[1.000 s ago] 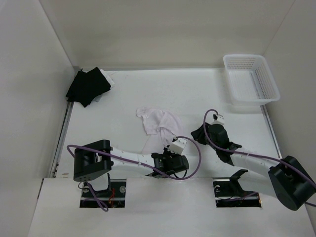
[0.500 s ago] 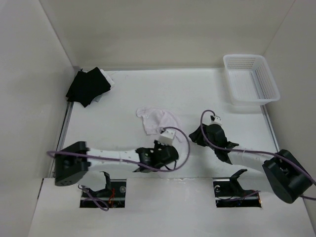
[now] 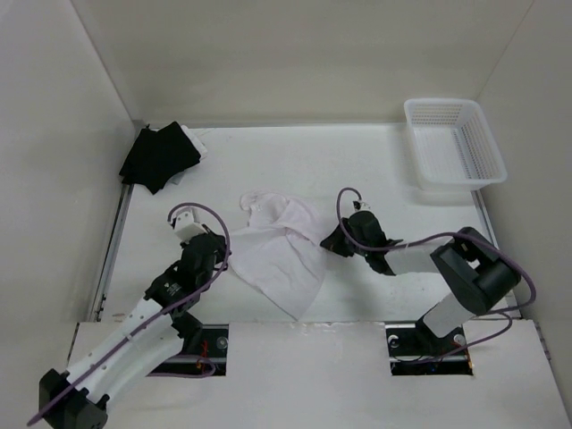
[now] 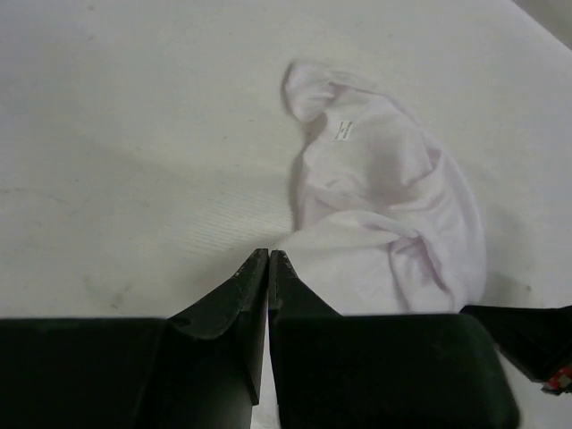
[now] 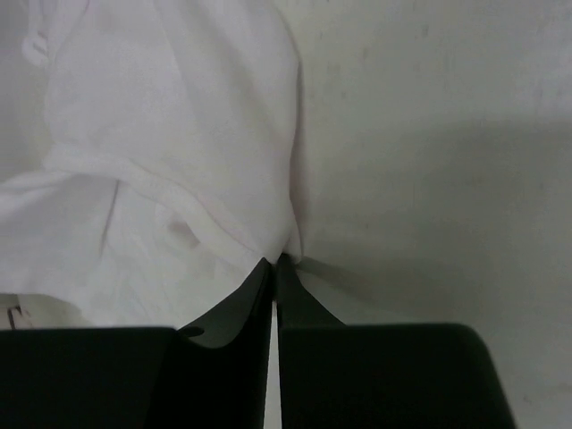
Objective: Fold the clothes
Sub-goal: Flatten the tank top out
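The clothes [image 3: 277, 255], one thin white garment, lie partly spread on the table's middle between my two grippers. My left gripper [image 3: 222, 257] is at the garment's left edge. In the left wrist view it [image 4: 269, 254] is shut, with a corner of the clothes [image 4: 384, 214] running into the tips. My right gripper [image 3: 331, 239] is at the garment's right edge. The right wrist view shows it [image 5: 274, 261] shut on a fold of the clothes [image 5: 170, 179]. A small label [image 4: 343, 130] shows near the bunched far end.
A black cloth pile [image 3: 159, 156] with a white piece lies at the back left corner. A white basket [image 3: 453, 152] stands at the back right. White walls close in the left, back and right sides.
The left arm swung from the middle to the left, dragging the garment out wider and flatter. The right gripper moved left to the garment's right edge and shut on it.
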### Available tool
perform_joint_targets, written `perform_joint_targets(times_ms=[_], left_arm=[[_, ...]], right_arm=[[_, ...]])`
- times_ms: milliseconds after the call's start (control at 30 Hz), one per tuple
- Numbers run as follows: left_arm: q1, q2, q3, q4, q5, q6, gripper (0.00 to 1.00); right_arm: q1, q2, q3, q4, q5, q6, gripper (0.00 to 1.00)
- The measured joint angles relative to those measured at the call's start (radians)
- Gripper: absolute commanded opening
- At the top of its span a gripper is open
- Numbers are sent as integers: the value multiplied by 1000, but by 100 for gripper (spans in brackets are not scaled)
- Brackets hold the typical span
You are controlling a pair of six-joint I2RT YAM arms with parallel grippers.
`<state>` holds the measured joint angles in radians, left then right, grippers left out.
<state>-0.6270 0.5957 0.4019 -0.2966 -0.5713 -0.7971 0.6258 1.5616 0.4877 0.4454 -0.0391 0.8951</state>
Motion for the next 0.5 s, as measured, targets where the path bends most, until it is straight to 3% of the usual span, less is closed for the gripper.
perform_joint_targets(times_ms=[100,167,233,300,400,500], left_arm=[[90,-27,-51,-15,61,-6,2],[133,-33,-76,-15,99,-11,2],[157,-35,-96,-11,141,-25,2],[162,-35,-117,2,170,-44,2],[146,-37,-153,29,200,-85,2],[115,-37,-186,59,211,-121,3]], right_arm=[[-63,71,103,-6,-18,6,6],[-124,126,206,-15,-24,8,17],[-183,188,325,-20,-27,6,34],[-224,227,415,-21,-30,-6,41],[-254,217,447,-26,-32,-25,42],[-232,98,312,-43,-3,-66,36]])
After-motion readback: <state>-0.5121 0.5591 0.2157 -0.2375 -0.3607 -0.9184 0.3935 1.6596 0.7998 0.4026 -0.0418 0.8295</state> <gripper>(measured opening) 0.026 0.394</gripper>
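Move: The left hand holds up the tank top's left edge; the tank top's middle lies about 12 cm to its right, 3 cm ahead and 12 cm below. The dark clothes pile is some 28 cm ahead and 18 cm left of it. The right hand is at the tank top's right edge, with the middle about 10 cm to its left, level with it and 1 cm lower. The white basket stands roughly 27 cm ahead and 33 cm right of the right hand. The right fingers, pinching the tank top's right edge, sweep it quickly forward and let go. That hand travels some 17 cm forward while rising, then turns back a few centimetres, ending open above the table with its fingers tipped up slightly. The left hand keeps its pinch on the left edge and sinks about 6.5 cm, easing slightly back and swaying left, then right again. ##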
